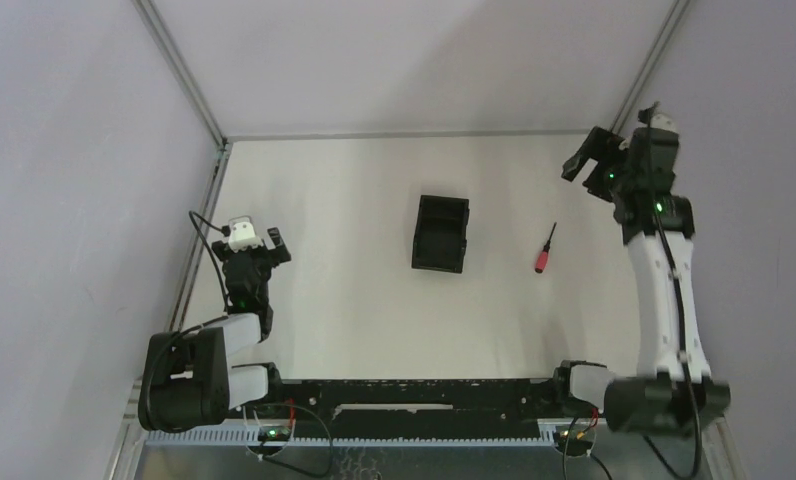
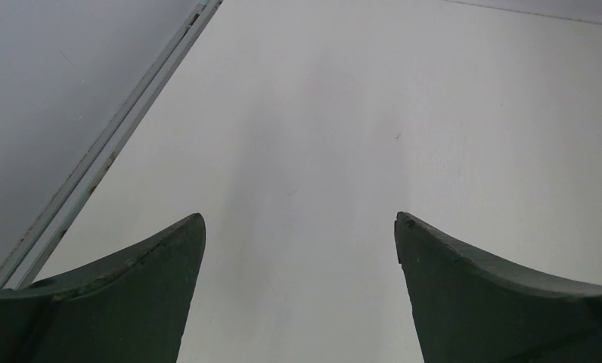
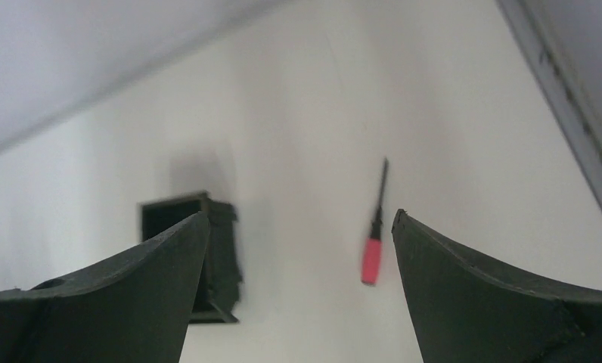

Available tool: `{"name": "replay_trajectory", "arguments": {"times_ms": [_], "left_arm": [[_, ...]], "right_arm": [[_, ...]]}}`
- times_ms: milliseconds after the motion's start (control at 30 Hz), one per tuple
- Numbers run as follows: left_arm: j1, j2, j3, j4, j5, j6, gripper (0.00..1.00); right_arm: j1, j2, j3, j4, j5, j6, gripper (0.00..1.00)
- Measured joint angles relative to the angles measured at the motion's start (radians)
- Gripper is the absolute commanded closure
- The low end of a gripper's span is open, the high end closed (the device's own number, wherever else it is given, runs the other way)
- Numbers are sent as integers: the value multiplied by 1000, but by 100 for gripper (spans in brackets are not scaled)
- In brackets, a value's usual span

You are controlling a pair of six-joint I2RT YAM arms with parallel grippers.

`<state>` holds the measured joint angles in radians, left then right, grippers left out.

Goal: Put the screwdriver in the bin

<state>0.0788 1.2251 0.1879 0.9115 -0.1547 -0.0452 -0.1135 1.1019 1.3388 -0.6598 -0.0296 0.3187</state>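
Observation:
The screwdriver (image 1: 544,250) with its short red handle and thin dark shaft lies flat on the white table, right of the bin (image 1: 440,233), a small black open-top box near the table's middle. My right gripper (image 1: 592,160) hangs open high at the far right, well away from the screwdriver. In the right wrist view the screwdriver (image 3: 373,234) shows between the wide-open fingers, nearer the right one, and the bin (image 3: 224,249) sits partly behind the left finger. My left gripper (image 1: 274,243) is open at the left, over bare table (image 2: 321,151).
A metal frame rail (image 1: 204,230) runs along the table's left edge, and another rail (image 3: 570,106) borders the right side. Grey walls close in the back and both sides. The arm bases and a black cable rail (image 1: 414,400) line the near edge.

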Motion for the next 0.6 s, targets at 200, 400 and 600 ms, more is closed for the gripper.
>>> {"name": "replay_trajectory", "arguments": {"times_ms": [200,400,600], "left_arm": [[0,0,0,0,0,0,0],[0,0,0,0,0,0,0],[0,0,0,0,0,0,0]], "right_arm": [[-23,355,23,-172,-28,-41,15],[-11,641,21,-190,-27,-57,20],[11,807,19,-159,19,-72,36]]}}
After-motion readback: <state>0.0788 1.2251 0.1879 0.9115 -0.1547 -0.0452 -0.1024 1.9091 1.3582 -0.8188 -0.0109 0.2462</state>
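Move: The screwdriver lies on the table almost straight below the right hand, about 32 cm down and some 2 cm farther out, its shaft pointing forward and slightly right, its red handle nearer the base. The bin stands about 25 cm to this hand's left, 5 cm ahead and 29 cm below. The idle left hand has the screwdriver some 64 cm to its right, about 1 cm ahead and 10 cm lower. Down, fast and nearly plumb, the right hand sinks about 30 cm onto the screwdriver, easing some 2 cm forward early on. Its wrist tips about 55 degrees until the fingers point almost straight down, and the open fingers narrow to roughly three quarters, coming down to straddle the collar where handle meets shaft, without closing on it. ##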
